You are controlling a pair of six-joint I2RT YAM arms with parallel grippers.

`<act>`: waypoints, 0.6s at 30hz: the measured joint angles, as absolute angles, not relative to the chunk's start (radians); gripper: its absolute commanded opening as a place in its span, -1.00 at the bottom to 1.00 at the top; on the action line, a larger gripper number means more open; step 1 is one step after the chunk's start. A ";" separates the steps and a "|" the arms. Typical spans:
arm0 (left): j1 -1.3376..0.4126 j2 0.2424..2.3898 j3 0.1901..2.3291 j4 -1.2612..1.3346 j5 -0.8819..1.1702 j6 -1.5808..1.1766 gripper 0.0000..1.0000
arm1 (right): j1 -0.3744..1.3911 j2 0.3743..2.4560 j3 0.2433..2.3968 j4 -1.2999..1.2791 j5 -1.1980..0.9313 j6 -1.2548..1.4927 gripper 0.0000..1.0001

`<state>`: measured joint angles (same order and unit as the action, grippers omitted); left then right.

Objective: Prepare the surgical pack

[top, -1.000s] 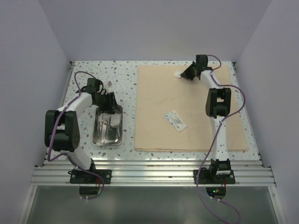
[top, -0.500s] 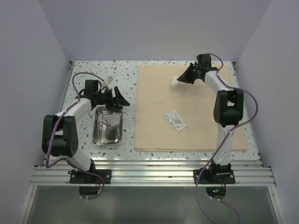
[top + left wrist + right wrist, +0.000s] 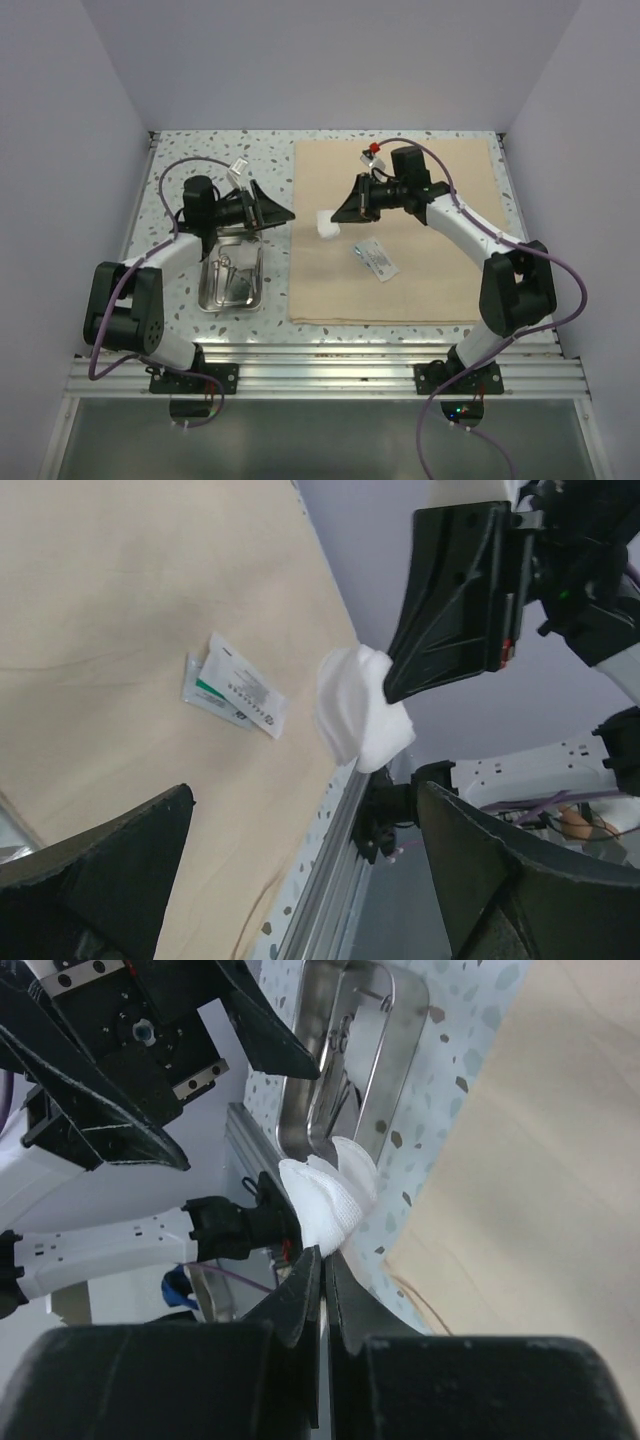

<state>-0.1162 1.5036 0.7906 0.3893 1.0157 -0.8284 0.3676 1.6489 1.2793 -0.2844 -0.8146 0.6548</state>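
The big beige cloth (image 3: 420,200) lies flat on the right half of the table, with the small clear packet (image 3: 376,257) on it. My right gripper (image 3: 338,217) hangs over the cloth's left edge, shut on a white gauze square (image 3: 327,224); in the right wrist view the gauze (image 3: 325,1195) is pinched at the fingertips. My left gripper (image 3: 275,212) stands open and empty above the far end of the steel tray (image 3: 205,292), pointing right at the gauze (image 3: 362,708). Thin metal scissors and forceps (image 3: 229,270) lie in the tray.
The speckled tabletop (image 3: 190,160) ends in an aluminium rail (image 3: 320,375) at the near edge. Lilac walls close in the left, back and right sides. The two grippers face each other a short gap apart near the cloth's left edge.
My right arm has swung from the cloth's far edge to its left side, carrying the gauze. My left gripper has opened wide and turned right, toward the gauze.
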 measured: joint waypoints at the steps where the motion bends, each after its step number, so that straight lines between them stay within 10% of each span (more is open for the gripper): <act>1: -0.127 1.501 0.778 0.435 1.023 -0.859 0.97 | 0.370 1.649 1.264 -0.277 -0.834 0.659 -1.00; 18: -0.277 1.529 0.767 0.710 1.060 -0.998 0.99 | 0.405 1.649 1.277 -0.189 -0.980 0.715 -1.00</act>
<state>-0.2768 1.5291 0.7666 0.7105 1.0603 -0.9977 0.4046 1.6489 1.2774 -0.1886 -0.9798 0.7147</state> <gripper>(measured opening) 0.996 0.014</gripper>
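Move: Held in the right fingertips, the gauze hangs roughly 9 cm to the left hand's right and 1 cm back, at nearly its height. From the right hand, the open left gripper is the place it is going, about 10 cm to the left, straight level and some 2 cm lower. The packets lie about 11 cm to the right hand's right, level with it, 18 cm below; the tray sits 14 cm left of the left hand, 2 cm back, 17 cm down. Closing in on the gauze, the wide-open left gripper travels about 5 cm to the right, also back and up some 3 cm each, turning about 10 degrees clockwise to bring its fingers to either side of the gauze. The right hand keeps its shut pinch and eases up, back and left, roughly 2.5 cm each way, its fingers tipping slightly up. ##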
